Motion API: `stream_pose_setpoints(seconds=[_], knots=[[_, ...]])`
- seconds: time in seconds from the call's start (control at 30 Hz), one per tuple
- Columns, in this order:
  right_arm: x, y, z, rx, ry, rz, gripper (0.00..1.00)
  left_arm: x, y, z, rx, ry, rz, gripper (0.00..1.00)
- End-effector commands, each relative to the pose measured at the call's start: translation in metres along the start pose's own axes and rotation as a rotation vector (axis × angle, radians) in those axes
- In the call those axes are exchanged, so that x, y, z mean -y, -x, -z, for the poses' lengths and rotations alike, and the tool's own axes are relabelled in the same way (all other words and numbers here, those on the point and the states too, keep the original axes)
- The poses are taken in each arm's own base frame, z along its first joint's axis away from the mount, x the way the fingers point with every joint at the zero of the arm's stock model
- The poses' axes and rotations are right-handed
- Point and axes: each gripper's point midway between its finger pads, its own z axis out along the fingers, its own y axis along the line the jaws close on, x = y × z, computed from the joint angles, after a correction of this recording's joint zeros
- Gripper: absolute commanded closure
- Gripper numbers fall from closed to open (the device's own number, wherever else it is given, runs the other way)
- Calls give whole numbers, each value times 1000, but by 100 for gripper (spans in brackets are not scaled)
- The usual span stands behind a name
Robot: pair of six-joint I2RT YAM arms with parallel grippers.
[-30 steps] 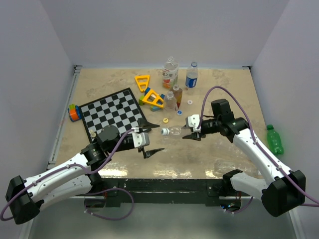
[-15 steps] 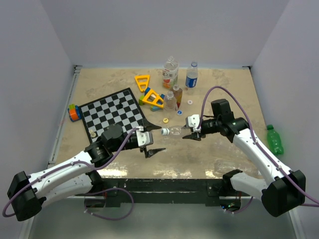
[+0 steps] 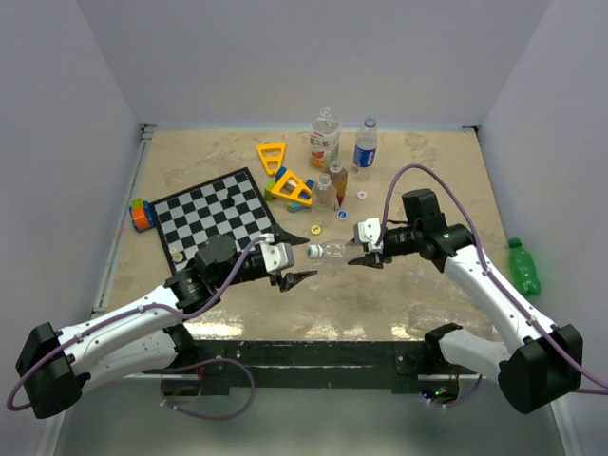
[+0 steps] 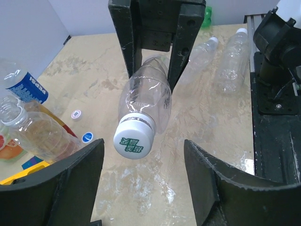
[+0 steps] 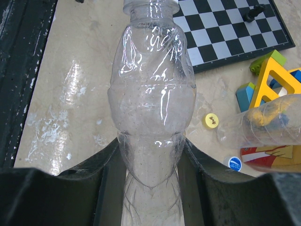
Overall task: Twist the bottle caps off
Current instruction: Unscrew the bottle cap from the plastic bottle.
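A clear unlabelled bottle (image 3: pixel 335 250) hangs level above the table, and my right gripper (image 3: pixel 362 255) is shut on its body (image 5: pixel 153 103). Its white cap (image 3: pixel 313 251) with green print (image 4: pixel 134 139) points left, still on the neck. My left gripper (image 3: pixel 298 263) is open right at that cap. In the left wrist view the two fingers (image 4: pixel 66 183) stand on either side of the cap with a gap on each side, touching nothing. The right gripper (image 5: pixel 153 157) pinches the bottle's lower half.
A chessboard (image 3: pixel 217 217) lies at the left, with yellow triangular frames (image 3: pixel 293 188) behind the bottle. Labelled bottles (image 3: pixel 325 138) (image 3: pixel 366 144) stand at the back. Loose caps, yellow (image 3: pixel 316 230) and blue (image 3: pixel 342 214), lie below. A green bottle (image 3: pixel 522 268) sits far right.
My left gripper has moved right, up to the white cap, and its jaws have narrowed. The right gripper and the bottle have stayed still.
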Motion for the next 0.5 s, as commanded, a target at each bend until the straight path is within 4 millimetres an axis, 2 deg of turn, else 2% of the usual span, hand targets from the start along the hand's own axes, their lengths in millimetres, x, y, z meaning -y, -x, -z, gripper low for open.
stream_pose_setpoints(seconds=[0.0,0.27,0.4,0.47], knots=[[2,3,0,5,-1,17,87,-17,41,0,104,68,-5,30],[2,2,0,2,-2,18,87,-14,41,-4,105,44,23,50],[2,2,0,2,-2,16,87,-12,36,-9,86,30,65,76],[2,2,0,2,-2,16,87,-12,34,-13,58,32,132,95]])
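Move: The white cap of the clear bottle lies just off my left fingertips, about 1 cm ahead and 2 cm to the right, nearly level with them. From my left hand, the loose yellow cap is on the table some 9 cm ahead, 2 cm right and 18 cm below. The blue cap lies 13 cm ahead and 8 cm right at that same depth. My right hand grips the bottle, with its white cap some 11 cm left, 1 cm ahead and 3 cm below it. I close my widely spread left fingers from both sides onto the white cap, shutting most of their gap, until they pinch it. Meanwhile I ease that hand about 1 cm forward and slightly up to centre on the cap, the wrist barely tilting. My right hand keeps its grip and holds the bottle practically in place. ##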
